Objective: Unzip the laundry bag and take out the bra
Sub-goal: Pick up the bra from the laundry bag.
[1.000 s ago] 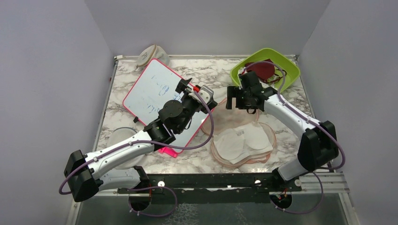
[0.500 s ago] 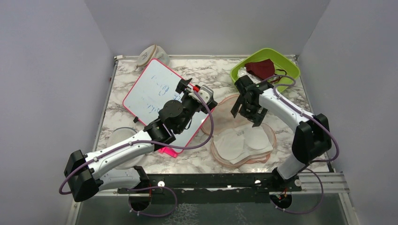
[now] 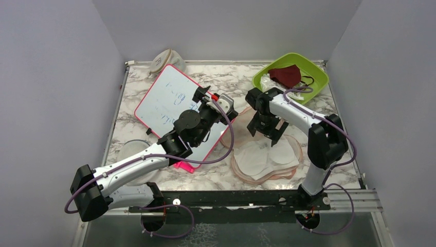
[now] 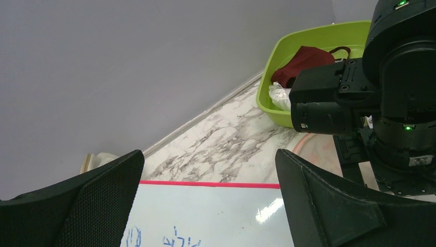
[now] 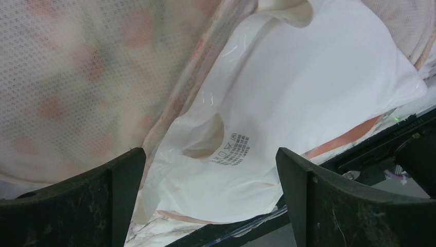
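Note:
The laundry bag [image 3: 294, 149] lies spread open right of the table's centre, peach with pink edging. Its printed mesh flap [image 5: 77, 72] fills the left of the right wrist view. The white bra [image 3: 265, 154] lies on the bag's near half, and its printed care label [image 5: 234, 149] faces up. My right gripper [image 3: 267, 133] hangs open just above the far part of the bag, and the bra [image 5: 308, 92] shows between its fingers [image 5: 211, 200]. My left gripper [image 3: 216, 100] is open over the whiteboard, left of the bag, holding nothing [image 4: 208, 200].
A pink-framed whiteboard [image 3: 164, 100] lies under the left arm. The green bin [image 3: 314, 72] at the back right holds a maroon mask [image 3: 286, 75] and a clear wrapper [image 3: 265, 81]. A beige rounded fabric thing [image 3: 164, 60] sits at the back wall.
The right gripper has swung from beside the green bin toward me and down over the open bag. The left arm has not moved.

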Motion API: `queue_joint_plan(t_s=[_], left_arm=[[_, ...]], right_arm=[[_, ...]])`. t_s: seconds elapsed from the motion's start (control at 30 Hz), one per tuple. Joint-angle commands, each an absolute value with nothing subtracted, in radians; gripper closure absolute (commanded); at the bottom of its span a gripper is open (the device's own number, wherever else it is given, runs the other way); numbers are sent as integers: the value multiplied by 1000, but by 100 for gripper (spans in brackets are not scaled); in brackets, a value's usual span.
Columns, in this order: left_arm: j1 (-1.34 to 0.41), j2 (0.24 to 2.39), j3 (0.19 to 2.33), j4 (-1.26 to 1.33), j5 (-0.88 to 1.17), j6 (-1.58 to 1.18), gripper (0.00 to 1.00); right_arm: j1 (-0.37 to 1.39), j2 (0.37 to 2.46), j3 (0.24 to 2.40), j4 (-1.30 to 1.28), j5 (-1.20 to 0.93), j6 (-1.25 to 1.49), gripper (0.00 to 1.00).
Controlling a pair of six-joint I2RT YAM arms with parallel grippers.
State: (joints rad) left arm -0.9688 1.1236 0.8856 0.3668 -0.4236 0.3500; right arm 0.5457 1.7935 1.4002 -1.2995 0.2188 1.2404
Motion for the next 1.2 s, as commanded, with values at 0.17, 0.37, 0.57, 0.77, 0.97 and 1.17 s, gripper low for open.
queue_joint_plan(t_s=[0.17, 0.37, 0.57, 0.77, 0.97, 1.17], left_arm=[[-969, 1088, 876, 395, -408, 333, 5], [-969, 1090, 876, 396, -419, 340, 5], [-970, 1085, 876, 396, -419, 347, 5], [-970, 1082, 876, 396, -423, 351, 5], [-970, 1077, 875, 396, -427, 356, 5], [-970, 1080, 875, 396, -424, 354, 5]], right_arm=[[549, 1828, 1361, -1353, 206, 1313, 6], [552, 1889, 1369, -1371, 176, 1322, 11], [560, 1872, 1335, -1354, 166, 1345, 18], [561, 1838, 1321, -1366, 184, 1368, 25], [561, 1818, 1313, -1367, 182, 1376, 37], [562, 1797, 1316, -1371, 183, 1384, 42]])
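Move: The bra lies under and behind my right hand in the opened laundry bag. Its middle is about 7 cm back, level sideways and roughly 5 cm below, and its labelled centre comes nearer. The bag's loose far flap spreads about 6 cm left and 2 cm ahead. The green bin stands some 17 cm ahead and 8 cm right. From my left hand, the bra is about 14 cm back, 15 cm right and 31 cm below. With my right hand pointing down, I draw back about 3.5 cm and sink about 3 cm onto the bra's labelled middle, easing up just under 1 cm at the end. I swing the fingertips back towards my base by some 10 degrees and close the fingers from wide open to a bit over half, bringing the fingertips onto the white fabric on either side of the label. ##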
